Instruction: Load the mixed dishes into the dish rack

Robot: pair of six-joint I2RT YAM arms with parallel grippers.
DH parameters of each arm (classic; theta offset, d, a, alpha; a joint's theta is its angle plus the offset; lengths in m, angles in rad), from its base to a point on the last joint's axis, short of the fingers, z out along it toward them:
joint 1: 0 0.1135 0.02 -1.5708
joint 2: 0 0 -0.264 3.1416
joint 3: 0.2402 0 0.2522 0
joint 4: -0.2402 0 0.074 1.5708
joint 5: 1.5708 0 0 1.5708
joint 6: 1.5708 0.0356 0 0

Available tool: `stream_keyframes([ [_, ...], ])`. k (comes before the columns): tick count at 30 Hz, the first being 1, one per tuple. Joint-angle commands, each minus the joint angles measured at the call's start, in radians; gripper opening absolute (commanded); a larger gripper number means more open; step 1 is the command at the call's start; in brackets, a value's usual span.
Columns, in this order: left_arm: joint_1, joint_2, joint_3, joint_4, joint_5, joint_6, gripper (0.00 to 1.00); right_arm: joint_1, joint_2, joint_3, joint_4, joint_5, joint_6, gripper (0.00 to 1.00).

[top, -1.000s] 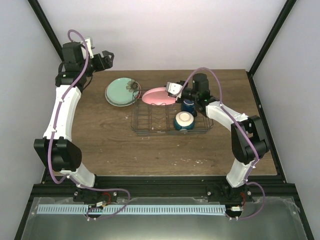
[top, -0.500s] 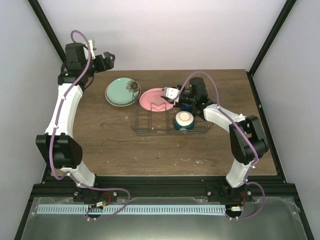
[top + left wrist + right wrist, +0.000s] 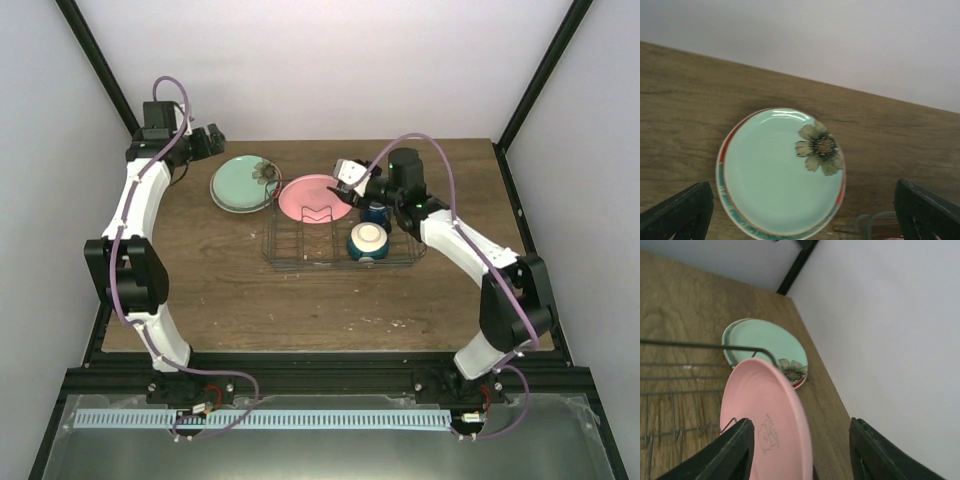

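Observation:
The pink plate (image 3: pixel 312 196) (image 3: pixel 770 415) leans on edge against the back wire of the dish rack (image 3: pixel 300 245) (image 3: pixel 685 344). My right gripper (image 3: pixel 347 177) (image 3: pixel 801 455) is open around its rim, with a clear gap on the right side. Inside the rack sit the dark blue mug (image 3: pixel 377 211) and the cream bowl (image 3: pixel 368 241). The mint-green flower plate (image 3: pixel 243 183) (image 3: pixel 780 170) lies on the teal-and-red plate (image 3: pixel 724 200), left of the rack. My left gripper (image 3: pixel 210 139) (image 3: pixel 802 220) hovers open above that stack, holding nothing.
The wooden table (image 3: pixel 220 290) ends at the back wall just behind the plates. Black frame posts (image 3: pixel 535 75) stand at the back corners. A corner of the rack's wire (image 3: pixel 865 222) shows at the lower right of the left wrist view.
My right gripper set the pink plate onto the rack's back edge and opened, letting it go. The left arm swung in over the mint-green plate.

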Motion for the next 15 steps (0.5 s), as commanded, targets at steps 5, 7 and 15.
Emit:
stream_keyframes([
  [5,0.026,0.156,0.140,-0.104,-0.075,0.036,1.00,0.007,-0.059,0.133,-0.096,0.302,0.348,0.68],
  [7,0.026,0.233,0.218,-0.178,-0.073,0.027,0.98,0.007,-0.022,0.214,-0.185,0.363,0.396,0.72],
  [15,0.027,0.431,0.343,-0.325,-0.153,0.002,0.61,0.007,0.114,0.421,-0.449,0.505,0.489,0.73],
])
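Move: The green flowered plate, on its stack, lies about 18 cm below the left hand, some 2 cm ahead and 3 cm to its right; the pink plate in the rack is 22 cm right and 8 cm back. From the right hand the green plate is some 22 cm left and 12 cm ahead; the pink plate is 6 cm left, 1 cm ahead and 9 cm down, the blue mug 10 cm right and 2 cm ahead. The left hand sinks some 11 cm towards the left side of the green plate, easing about 5 cm forward and a little left while its fingers tip 15 to 20 degrees further down and close from wide open to roughly two thirds, still above the plate. The right hand, already free of the pink plate, first rises and then swings forward, about 7 cm each way, drifting right and turning roughly 30 degrees clockwise as its fingers open wider. ##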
